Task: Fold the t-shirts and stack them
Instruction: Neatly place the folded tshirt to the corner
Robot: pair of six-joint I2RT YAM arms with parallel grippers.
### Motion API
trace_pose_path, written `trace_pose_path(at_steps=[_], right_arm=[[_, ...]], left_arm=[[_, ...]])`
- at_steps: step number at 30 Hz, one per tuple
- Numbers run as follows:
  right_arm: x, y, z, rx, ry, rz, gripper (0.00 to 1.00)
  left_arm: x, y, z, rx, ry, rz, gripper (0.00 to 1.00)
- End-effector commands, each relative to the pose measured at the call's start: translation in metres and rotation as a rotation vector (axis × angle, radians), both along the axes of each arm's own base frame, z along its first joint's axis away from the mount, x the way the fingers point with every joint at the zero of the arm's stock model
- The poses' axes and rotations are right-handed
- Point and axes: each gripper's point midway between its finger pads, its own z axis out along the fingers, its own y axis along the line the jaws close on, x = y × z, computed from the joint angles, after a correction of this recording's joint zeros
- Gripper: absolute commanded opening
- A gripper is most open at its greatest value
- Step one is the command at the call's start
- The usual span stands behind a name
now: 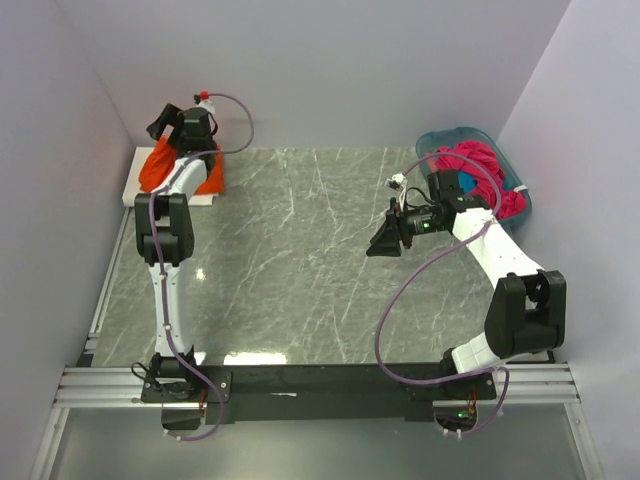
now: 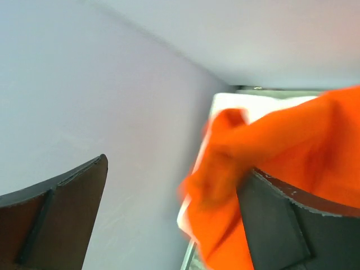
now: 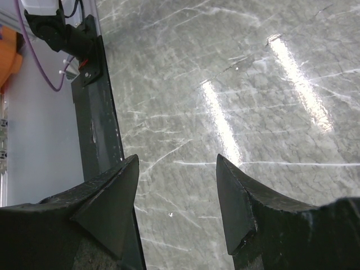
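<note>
A bright orange t-shirt lies bunched on a white board in the far left corner. My left gripper hangs just above it. In the left wrist view the left gripper stands wide open. The orange t-shirt is blurred and drapes against the right finger; the left finger is bare. Magenta t-shirts fill the teal basket at the far right. My right gripper hovers over the table's right half, open, with only marble between the fingertips.
The grey marble table runs between the two arms. Lilac walls close in the left, far and right sides. A black rail with the arm mounts lines the near edge. Purple cables loop off both arms.
</note>
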Motion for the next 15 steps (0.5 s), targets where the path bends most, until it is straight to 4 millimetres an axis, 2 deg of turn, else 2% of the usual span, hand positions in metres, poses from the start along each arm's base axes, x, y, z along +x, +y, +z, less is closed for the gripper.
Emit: trace_pose_path(at_steps=[1,5,6,8,9,10,11,12,15], right_arm=[[0.007,-0.001,0.014,0.011,-0.043,0.001,0.64],[0.006,-0.002,0.018,0.008,-0.057,-0.005,0.64],[0.006,-0.003,0.018,0.007,-0.061,-0.008,0.64],[0.008,-0.004,0.02,-0.001,-0.081,-0.02,0.64],[0.008,-0.004,0.02,-0.003,-0.083,-0.024,0.64],[0.008,-0.005,0.021,-0.005,-0.091,-0.026,0.64],[0.009,-0.006,0.021,-0.007,-0.093,-0.031,0.64],[0.009,-0.006,0.022,-0.009,-0.098,-0.03,0.64],[0.008,-0.007,0.023,-0.011,-0.102,-0.03,0.64]], left_arm=[[-0.014,0.027,0.052,0.026,-0.265,0.164,0.99],[-0.03,0.033,0.094,-0.024,-0.439,0.246,0.99],[-0.038,0.033,0.113,-0.047,-0.494,0.259,1.0],[-0.043,0.031,0.13,-0.086,-0.508,0.25,1.0],[-0.051,0.03,0.153,-0.132,-0.571,0.245,0.99],[-0.054,0.028,0.166,-0.155,-0.598,0.233,0.99],[-0.057,0.026,0.168,-0.19,-0.597,0.229,0.99],[-0.067,0.025,0.189,-0.212,-0.633,0.215,0.99],[-0.083,0.017,0.212,-0.282,-0.652,0.16,1.0]])
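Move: Above the back corner, the left hand hangs open over the folded orange t-shirt, whose middle is about 6 cm back, 6 cm to the right and some 16 cm down. The white folded cloth under it is centred about 8 cm back, 3 cm right and 19 cm down; the corner where the walls meet the table is 8 cm left and 1 cm ahead, as far below. From the right hand the t-shirt lies roughly 31 cm ahead and 58 cm left. Backing out from the released t-shirt, the left hand rises about 11 cm, slowly at first and then faster, while drawing back some 5 cm. It first swings about 3 cm left towards the side wall, clear of the raised orange fold. The fingers stay wide open, tipping upward about 25 degrees and turning a little counter-clockwise. ##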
